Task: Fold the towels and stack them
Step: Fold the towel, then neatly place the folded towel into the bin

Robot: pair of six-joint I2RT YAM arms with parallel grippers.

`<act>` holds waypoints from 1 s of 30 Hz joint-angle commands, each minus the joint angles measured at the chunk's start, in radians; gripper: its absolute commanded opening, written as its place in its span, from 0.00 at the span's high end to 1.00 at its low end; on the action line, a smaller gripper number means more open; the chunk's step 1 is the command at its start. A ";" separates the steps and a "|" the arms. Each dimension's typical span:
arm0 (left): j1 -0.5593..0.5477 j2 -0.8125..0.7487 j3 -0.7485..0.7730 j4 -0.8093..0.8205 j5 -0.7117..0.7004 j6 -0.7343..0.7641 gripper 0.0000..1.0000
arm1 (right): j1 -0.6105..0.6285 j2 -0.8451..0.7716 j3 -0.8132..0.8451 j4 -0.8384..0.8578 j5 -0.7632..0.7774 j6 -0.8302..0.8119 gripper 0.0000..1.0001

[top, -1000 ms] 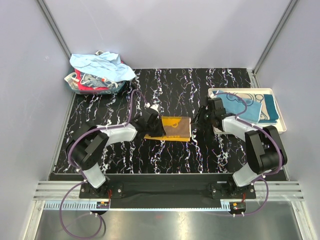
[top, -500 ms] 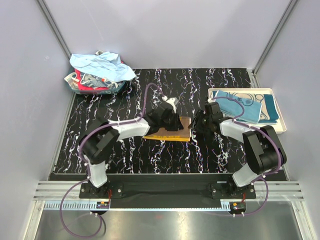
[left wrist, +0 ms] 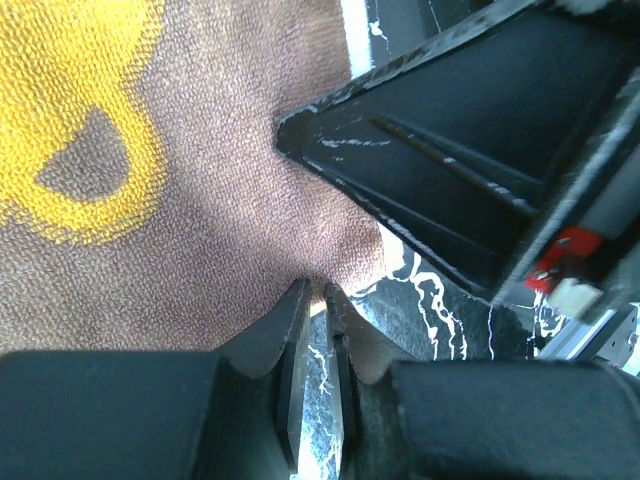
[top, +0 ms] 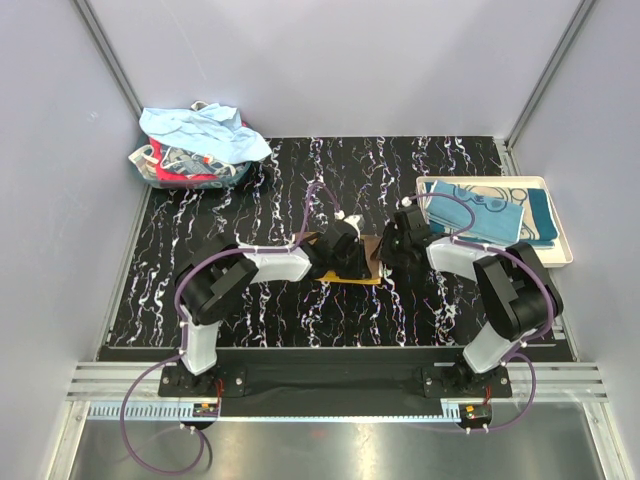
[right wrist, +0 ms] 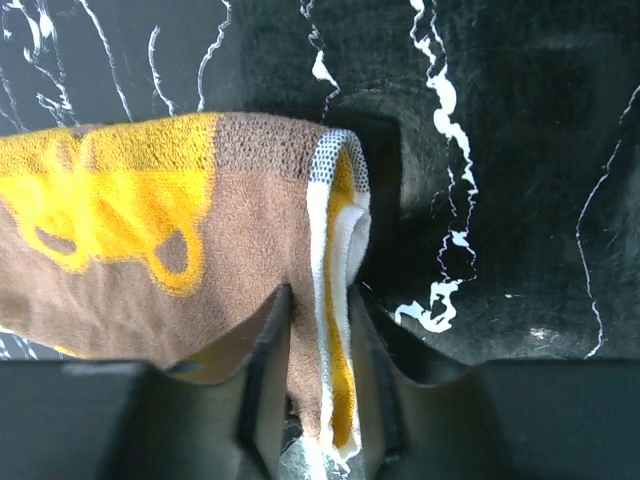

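An orange-yellow and brown towel (top: 370,268) lies at the table's centre, mostly covered by both grippers. My left gripper (top: 352,258) sits over it, and in the left wrist view the left gripper (left wrist: 315,290) has its jaws almost together, tips at the brown towel's edge. My right gripper (top: 388,252) meets it from the right. In the right wrist view the right gripper (right wrist: 318,295) is shut on the towel (right wrist: 150,250), with the layered white and yellow edge between its fingers. Other towels (top: 195,145) are heaped at the back left.
A white tray (top: 560,240) at the right holds folded teal and light blue towels (top: 490,215). The right gripper's black body (left wrist: 470,170) fills the left wrist view's upper right, close to the left jaws. Grey walls enclose the black marbled table (top: 250,310).
My left gripper has swept right across the towel, leaving its left edge in place. The right gripper has edged left and closed in on the towel's right edge.
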 commanded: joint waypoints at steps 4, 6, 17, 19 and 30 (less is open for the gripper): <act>-0.006 -0.060 0.004 0.029 -0.004 -0.003 0.84 | 0.024 0.029 0.036 -0.107 0.127 -0.037 0.87; -0.006 -0.105 0.021 0.003 -0.004 -0.005 0.84 | 0.031 0.027 0.048 -0.145 0.160 -0.053 0.98; 0.026 -0.599 0.124 -0.422 -0.148 0.119 0.81 | 0.042 -0.034 0.245 -0.446 0.432 -0.260 1.00; 0.046 -0.664 0.115 -0.491 -0.139 0.167 0.80 | 0.042 -0.028 0.312 -0.513 0.472 -0.303 1.00; 0.119 -0.920 0.015 -0.683 -0.278 0.355 0.78 | 0.041 -0.016 0.602 -0.684 0.720 -0.482 1.00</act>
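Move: The right hand is down at the yellow-brown towel's right end, with that edge between its open fingers; the folded towel's middle lies about 10 cm to its left and 1 cm ahead. The tray's middle is some 25 cm to its right and 10 cm ahead, with the blue towel on it roughly 22 cm right and 12 cm ahead. From the left hand, low on the near right corner, the right end is some 3 cm to the right and 2 cm ahead. Rightward and up goes the right hand, once its fingers have shut on the towel's right end almost in place: first low to the right, then rising and reaching forward to the tray's left edge, about 10 cm up in all, rolling some 40 degrees so the fingertips swing right. The left hand, fingers nearly shut, comes free of the near corner and sweeps high up, then left, away from the towel. ##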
